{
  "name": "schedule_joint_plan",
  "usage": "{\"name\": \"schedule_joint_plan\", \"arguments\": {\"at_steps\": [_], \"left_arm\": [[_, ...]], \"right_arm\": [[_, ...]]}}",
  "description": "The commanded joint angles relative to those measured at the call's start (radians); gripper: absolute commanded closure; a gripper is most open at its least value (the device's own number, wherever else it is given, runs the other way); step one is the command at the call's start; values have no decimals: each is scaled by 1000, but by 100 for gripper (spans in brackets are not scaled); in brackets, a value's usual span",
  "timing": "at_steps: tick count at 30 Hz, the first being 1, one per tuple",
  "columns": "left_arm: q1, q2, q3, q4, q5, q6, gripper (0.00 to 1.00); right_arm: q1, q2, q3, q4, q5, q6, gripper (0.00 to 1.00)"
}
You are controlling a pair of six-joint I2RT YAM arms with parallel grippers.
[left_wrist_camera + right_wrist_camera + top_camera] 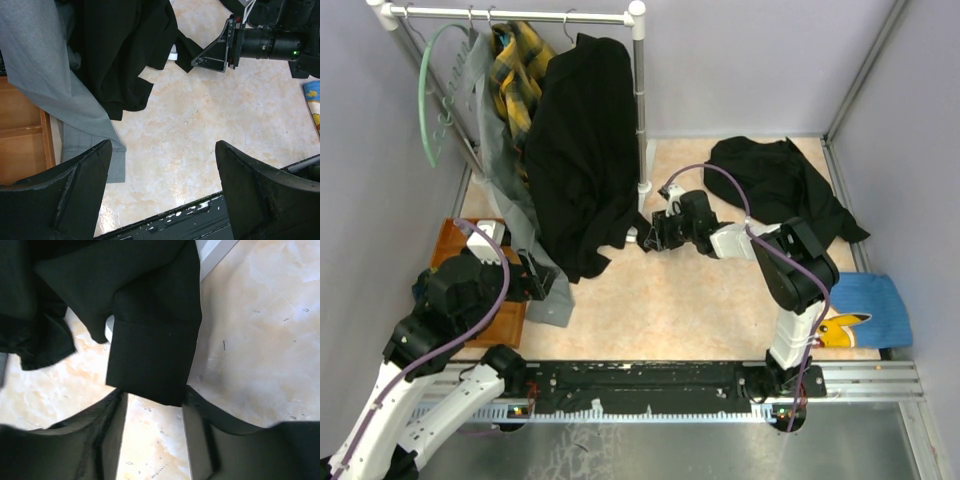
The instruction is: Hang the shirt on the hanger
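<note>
The black shirt point(580, 150) hangs from the rack's rail point(520, 14), with one long sleeve trailing low toward the floor. My right gripper point(642, 238) reaches to that sleeve's cuff point(150, 365). Its jaws stand partly closed, and the cuff's lower edge lies between the fingertips point(187, 395), with bare floor showing in the gap behind it. My left gripper point(163, 145) is wide open over bare floor, holding nothing, down-left of the shirt point(125, 45). The hanger is hidden.
Also on the rack are a grey garment point(505, 200), a yellow-and-black plaid shirt point(518, 75) and a pale green hanger point(428, 90). Another black garment point(780, 180) lies at the back right, a blue cloth point(865, 310) near right, a wooden tray point(450, 250) at left.
</note>
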Motion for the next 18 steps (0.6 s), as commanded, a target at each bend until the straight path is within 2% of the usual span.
{"name": "schedule_joint_plan", "arguments": {"at_steps": [1,2,10,18], "left_arm": [[6,-10,12,-13,-14,-10,11],[6,-10,12,-14,-16,-9,11],[6,-6,8,-9,-14,-7,11],[6,-5,9,-10,-17,-7,11]], "right_arm": [[-7,-8,28,128,-31,15,59],[-7,-13,26,138,-31,16,62],[-6,6,84,118,-61,0,98],[40,4,172,80,-53,-14,100]]}}
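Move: The cuff of the black shirt hangs between the right hand's half-open fingers, its middle about 2 cm ahead and 2 cm left of the hand point, nearly level with it. The white end of the rack's foot is some 4 cm left and about level fore and aft, 3 cm lower; the rack post's base stands roughly 12 cm ahead and 2 cm left. From the left hand the cuff lies about 21 cm ahead, 19 cm right and 22 cm below. Up by about 4 cm, drifting a couple of centimetres left and forward towards the rack post's base, goes the right hand. On the way its fingers close from half open to shut and pinch the edge of the cuff at their tips, while the wrist tilts its tips up only slightly, some 5 degrees. ##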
